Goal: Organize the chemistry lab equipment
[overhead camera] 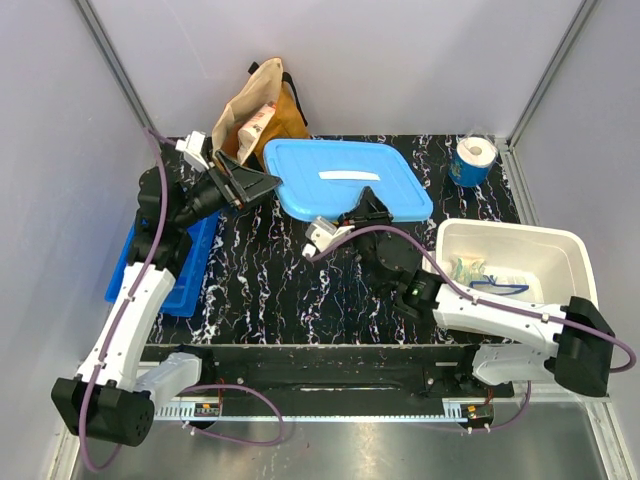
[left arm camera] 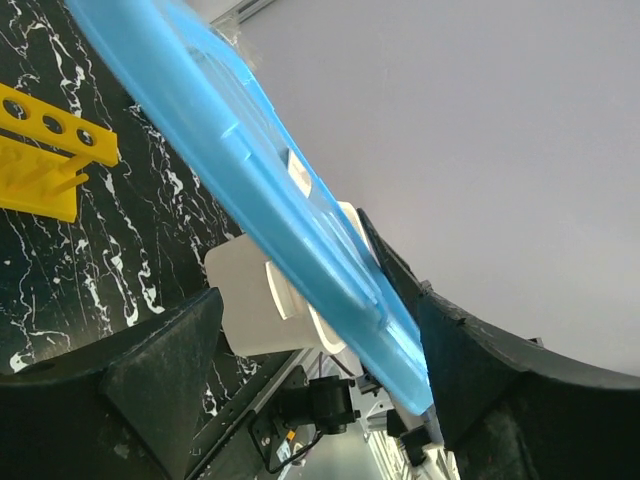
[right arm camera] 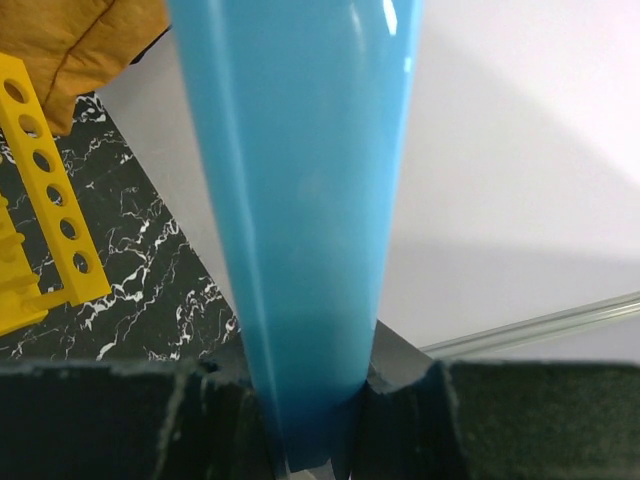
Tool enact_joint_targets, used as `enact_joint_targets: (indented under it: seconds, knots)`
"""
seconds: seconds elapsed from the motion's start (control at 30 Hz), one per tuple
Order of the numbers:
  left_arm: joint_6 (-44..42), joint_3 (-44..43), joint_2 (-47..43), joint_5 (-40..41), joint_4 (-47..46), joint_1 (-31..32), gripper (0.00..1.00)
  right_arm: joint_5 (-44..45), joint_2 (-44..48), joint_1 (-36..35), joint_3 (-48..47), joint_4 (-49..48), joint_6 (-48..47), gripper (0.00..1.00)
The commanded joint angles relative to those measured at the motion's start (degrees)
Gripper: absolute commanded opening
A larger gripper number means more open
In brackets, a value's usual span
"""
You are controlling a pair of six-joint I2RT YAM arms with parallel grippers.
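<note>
A light-blue lid (overhead camera: 345, 178) hangs tilted above the black marbled table. My right gripper (overhead camera: 372, 205) is shut on its near edge, and in the right wrist view the lid (right arm camera: 300, 200) is pinched between the pads (right arm camera: 310, 400). My left gripper (overhead camera: 262, 185) stands open at the lid's left end, the lid (left arm camera: 280, 190) running between its spread fingers (left arm camera: 320, 330). A white bin (overhead camera: 510, 232) at the right holds clear goggles with a dark-blue frame (overhead camera: 497, 288) and a pale green glove (overhead camera: 466, 268). A yellow rack with holes (left arm camera: 45, 150) lies on the table under the lid.
A tan fabric bag (overhead camera: 262, 115) stands at the back behind the lid. A white paper roll with blue wrap (overhead camera: 472, 160) sits at the back right corner. A blue tray (overhead camera: 190, 270) lies under the left arm at the table's left edge.
</note>
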State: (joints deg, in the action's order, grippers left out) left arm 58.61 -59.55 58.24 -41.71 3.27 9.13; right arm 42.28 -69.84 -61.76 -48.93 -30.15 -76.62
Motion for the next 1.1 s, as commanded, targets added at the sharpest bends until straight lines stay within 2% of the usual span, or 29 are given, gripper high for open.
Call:
enact_joint_targets:
  seconds: [0.0,0.2,0.33,0.43,0.53,0.63,0.7,0.77,0.9,0.93,1.0,1.07]
  knots:
    - [2.38,0.31,1.08,0.06,-6.16,0.45,0.82,3.94,-0.55,-1.79,0.5,-11.51,-5.38,0.0]
    - [6.25,2.86,3.9,-0.82,-12.04,1.68,0.78,3.86,-2.75,-2.93,3.04,-18.52,-10.03,0.0]
    - [7.31,3.3,5.92,-2.14,-14.25,2.04,0.67,4.56,-4.33,-2.84,3.4,-20.73,-11.45,0.0]
    - [7.22,3.82,5.92,-2.76,-14.96,1.95,0.49,5.18,-5.21,-2.84,4.1,-22.58,-11.19,0.01]
    - [7.13,4.53,5.92,-3.02,-16.09,2.04,0.26,6.32,-5.83,-2.84,4.54,-22.76,-8.91,0.13]
    - [8.27,5.06,6.71,-4.95,-18.73,2.04,0.08,6.67,-5.04,-2.84,4.89,-19.34,-3.73,0.29]
    - [8.89,4.97,7.76,-6.53,-21.01,1.95,0.0,6.76,-3.9,-2.84,5.16,-15.22,0.92,0.38]
    - [8.72,4.71,8.56,-7.32,-21.37,2.04,0.0,6.06,-2.32,-2.84,4.9,-7.77,7.59,0.48]
    - [6.0,3.39,9.35,-8.21,-19.27,1.95,0.0,0.1,2.94,-2.84,2.62,15.05,26.56,0.78]
    - [4.6,2.87,9.44,-8.03,-17.52,1.86,0.0,-3.14,4.18,-2.84,1.22,22.0,34.35,0.86]
    - [2.05,1.63,9.61,-8.03,-14.88,1.77,0.0,-10.25,6.46,-2.84,-1.68,37.63,45.02,0.89]
    - [0.37,1.02,9.53,-8.03,-13.29,1.68,0.0,-18.59,8.83,-2.93,-3.88,47.33,54.6,0.89]
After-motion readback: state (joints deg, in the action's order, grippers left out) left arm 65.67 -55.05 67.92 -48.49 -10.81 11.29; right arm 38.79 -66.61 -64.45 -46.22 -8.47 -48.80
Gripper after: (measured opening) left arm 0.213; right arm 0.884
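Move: The blue lid, still gripped by the right hand at its near edge, has its middle some 13 cm to the right of the left hand and 1 cm ahead, about level; its left edge already reaches between the open left fingers. From the right hand that middle lies roughly 7 cm ahead and 3 cm left. The yellow rack stands below, about 16 cm ahead of the left hand and 11 cm right, 31 cm down; the orange bag, 28 cm ahead and 4 cm left, 18 cm down. The lid changes hands in the air: its left edge is pinched by the left fingers, which close after easing forward, right and down onto it, then carry on down and right to about 4 cm lower overall. Once they have shut, the right hand, already sinking, opens wide and lets go of the near edge, dropping some 9 cm, drawing back at the last and tipping down about 20 degrees. ##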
